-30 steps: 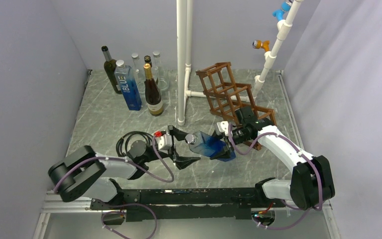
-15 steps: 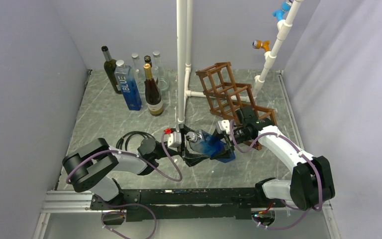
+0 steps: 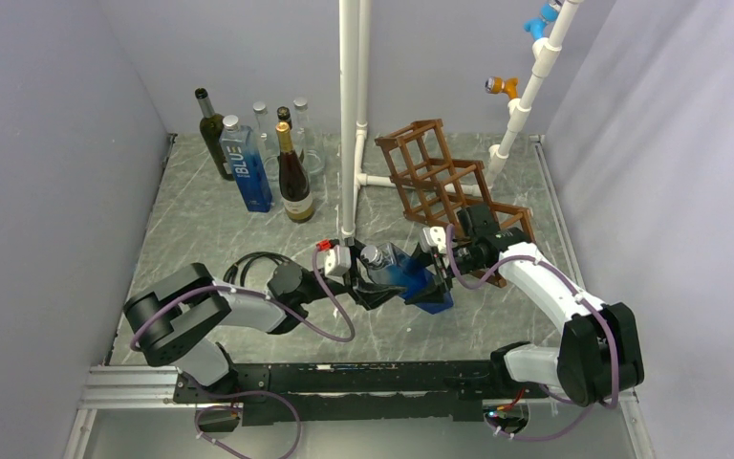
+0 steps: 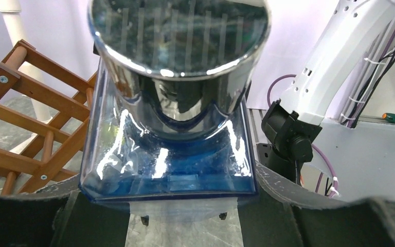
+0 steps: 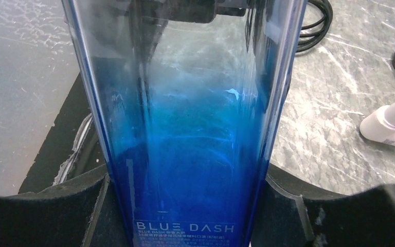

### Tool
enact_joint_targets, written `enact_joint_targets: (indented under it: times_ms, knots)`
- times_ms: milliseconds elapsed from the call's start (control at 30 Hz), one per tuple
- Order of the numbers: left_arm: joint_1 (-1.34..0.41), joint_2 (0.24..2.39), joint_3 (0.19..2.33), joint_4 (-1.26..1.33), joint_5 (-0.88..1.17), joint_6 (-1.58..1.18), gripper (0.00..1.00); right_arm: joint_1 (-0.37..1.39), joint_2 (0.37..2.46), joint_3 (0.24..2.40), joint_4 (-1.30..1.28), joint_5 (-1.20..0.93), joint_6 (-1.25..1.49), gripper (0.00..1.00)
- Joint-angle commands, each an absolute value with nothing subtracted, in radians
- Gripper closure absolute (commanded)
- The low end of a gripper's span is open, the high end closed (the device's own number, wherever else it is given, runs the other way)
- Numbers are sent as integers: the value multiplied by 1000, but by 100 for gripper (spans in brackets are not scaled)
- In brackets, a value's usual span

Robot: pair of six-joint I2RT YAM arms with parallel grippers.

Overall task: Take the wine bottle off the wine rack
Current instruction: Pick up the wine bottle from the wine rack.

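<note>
The wine bottle [image 3: 403, 277] is square and blue, with a silver cap. It lies tilted above the table, between my two grippers and off the brown wooden wine rack [image 3: 440, 186]. My right gripper [image 3: 437, 277] is shut on its lower body [image 5: 185, 144], with a black pad [image 5: 56, 211] against each side. My left gripper [image 3: 373, 285] sits at the cap end. Its jaws press on both sides of the bottle's shoulder [image 4: 167, 159], under the silver cap [image 4: 180, 56]. The rack [image 4: 25, 118] stands behind, to the right.
Several upright bottles [image 3: 258, 167] stand at the back left. A white pipe post [image 3: 349, 115] rises just behind the held bottle. A slanted white pipe [image 3: 526, 96] with coloured fittings stands at the back right. A black cable coil [image 3: 248, 273] lies by the left arm.
My left gripper moved right to the bottle's cap end and narrowed its jaws onto the shoulder. The right gripper kept its hold and barely shifted.
</note>
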State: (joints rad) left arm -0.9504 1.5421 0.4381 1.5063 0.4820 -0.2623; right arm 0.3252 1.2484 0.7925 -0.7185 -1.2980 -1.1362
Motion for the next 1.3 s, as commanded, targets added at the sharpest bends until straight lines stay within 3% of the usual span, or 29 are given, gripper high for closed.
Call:
enact_joint_targets:
  times_ms: [0,233,400,700,1267]
  knots:
    - [-960,1543,476,1664,531,-326,100,321,1218,802,-608,-1431,-1131,100]
    - [-960,1477,460,1618,520,-307,100,321,1215,787,-619,-1409,-1153,39]
    - [-959,1391,478,1447,527,-290,100,321,1210,792,-660,-1399,-1194,19]
    - [-959,1202,471,1165,495,-230,100,306,1195,829,-768,-1406,-1271,5]
    - [-946,908,497,667,375,-160,100,232,1158,840,-836,-1412,-1339,3]
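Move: Both hands already grip the blue bottle, cap end up and to the left. Its middle lies about 4 cm right of the left hand, 1 cm back and 2 cm below, and about 3 cm left of the right hand, level fore and aft, 2 cm above. From the left hand, the white pipe's foot is some 18 cm ahead and 8 cm left; the gold-necked bottle is about 25 cm ahead, 19 cm left. The rack's middle lies roughly 22 cm ahead of the right hand, 9 cm to its right. The right fingers open and let go of the bottle's lower body while the left hand keeps its pinch on the upper body. The left hand then carries the bottle about 5 cm left, easing some 2 cm back, its raised fingers tipping down nearly 20 degrees towards level. The freed right hand rises nearly 3 cm and draws slightly right, fingers wide open. ##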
